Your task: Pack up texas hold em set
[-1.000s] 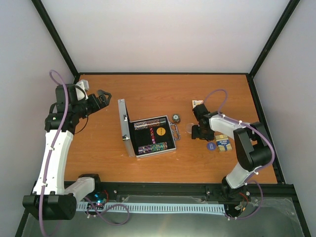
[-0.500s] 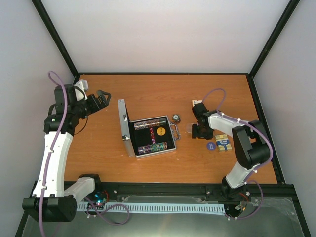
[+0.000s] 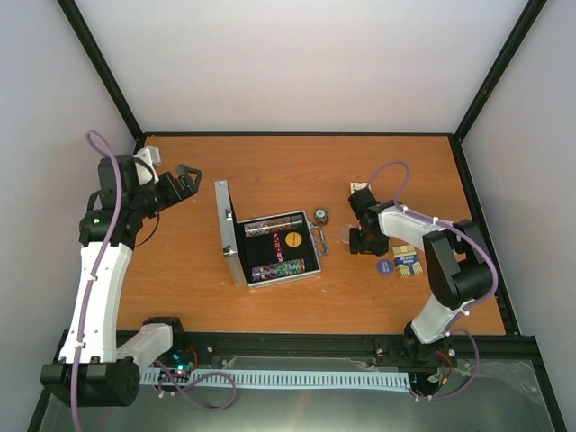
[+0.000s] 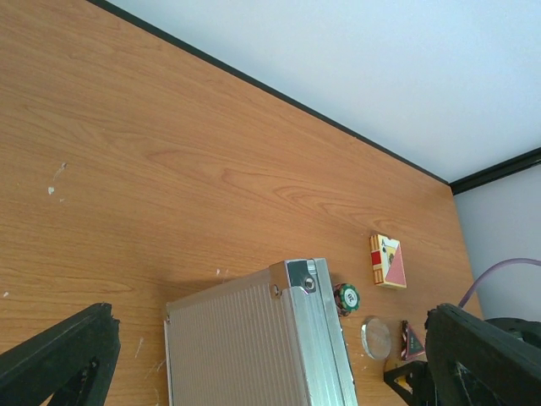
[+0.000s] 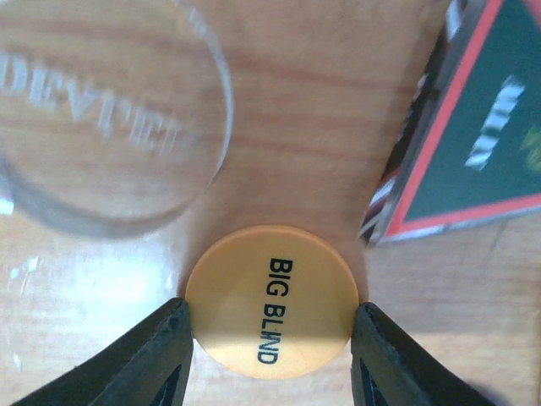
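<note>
The silver case (image 3: 270, 247) of the texas hold em set lies open mid-table, lid (image 3: 225, 229) upright, chips in its black lining. In the right wrist view my right gripper (image 5: 272, 317) is shut on a yellow round button marked BIG BLIND (image 5: 272, 300), which lies flat on the table; both fingers (image 5: 161, 355) touch its rim. A clear dealer disc (image 5: 110, 118) and a triangular button (image 5: 473, 144) lie just beyond it. My left gripper (image 3: 184, 177) hangs open left of the case, the ribbed lid back (image 4: 245, 347) below it in the left wrist view.
A small chip stack (image 3: 320, 215) stands by the case handle. A blue round button (image 3: 384, 266) and a blue card deck (image 3: 407, 261) lie to the right of my right gripper (image 3: 358, 241). A red card deck (image 4: 387, 260) lies further back.
My right gripper's jaws have narrowed onto the yellow button, and the right arm has shifted slightly. The left arm has hardly moved.
</note>
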Robot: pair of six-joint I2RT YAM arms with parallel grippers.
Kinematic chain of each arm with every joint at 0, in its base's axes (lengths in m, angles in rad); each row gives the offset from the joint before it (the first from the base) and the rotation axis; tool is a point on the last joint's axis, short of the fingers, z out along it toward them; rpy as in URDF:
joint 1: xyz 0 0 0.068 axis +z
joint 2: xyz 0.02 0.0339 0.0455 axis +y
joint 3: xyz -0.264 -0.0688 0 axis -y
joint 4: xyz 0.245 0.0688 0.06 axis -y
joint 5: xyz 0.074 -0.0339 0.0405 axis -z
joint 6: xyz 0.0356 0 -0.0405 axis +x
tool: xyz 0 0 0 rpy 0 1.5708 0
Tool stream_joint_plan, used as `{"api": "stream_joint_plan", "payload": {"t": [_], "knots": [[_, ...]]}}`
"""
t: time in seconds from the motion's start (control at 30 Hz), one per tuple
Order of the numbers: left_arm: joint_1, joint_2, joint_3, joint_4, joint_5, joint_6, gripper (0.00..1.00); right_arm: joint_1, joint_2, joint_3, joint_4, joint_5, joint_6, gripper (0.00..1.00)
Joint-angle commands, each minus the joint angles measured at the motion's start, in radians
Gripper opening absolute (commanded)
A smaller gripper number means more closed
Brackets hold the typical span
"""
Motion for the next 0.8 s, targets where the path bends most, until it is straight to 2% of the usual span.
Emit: {"api": "stream_joint_plan", "payload": {"t": [0.0, 0.17, 0.4, 0.77], "knots": [[-0.002, -0.027, 0.002, 0.011, 0.008, 0.004, 1.0, 0.05, -0.051, -0.01, -0.109, -0.037, 0.005, 0.5], [-0.003, -0.024, 0.004, 0.021, 0.019, -0.006, 1.0, 0.122, -0.114, 0.006, -0.149, -0.067, 0.046, 0.5], [-0.002, -0.025, 0.002, -0.001, 0.019, 0.018, 1.0, 0.213, -0.109, 0.104, -0.162, -0.106, 0.044, 0.5], [-0.003, -0.039, -0.007, -0.02, 0.011, 0.034, 1.0, 0.382, 0.073, 0.348, -0.113, -0.211, -0.041, 0.5]]}}
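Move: The right fingers already grip the Big Blind button at table level; the open case's right compartment lies roughly 17 cm to the left and level with it, a yellow button already in it some 18 cm left and 2 cm ahead. The clear Dealer disc is about 4 cm left and 3 cm ahead, the case handle 11 cm left and 2 cm ahead. From the left hand the compartment is some 24 cm right, 2 cm back and 30 cm below. Keeping its pinch on the Big Blind button, the right hand lifts it off the table, first drawing back about 4 cm, so that it passes on the near side of the Dealer disc. It then sweeps left faster and faster, some 14 cm in all, climbing about 7 cm and easing slightly forward again, to come over the case's handle-side edge, while the hand swings some 20 degrees counter-clockwise and its left side tilts up. ##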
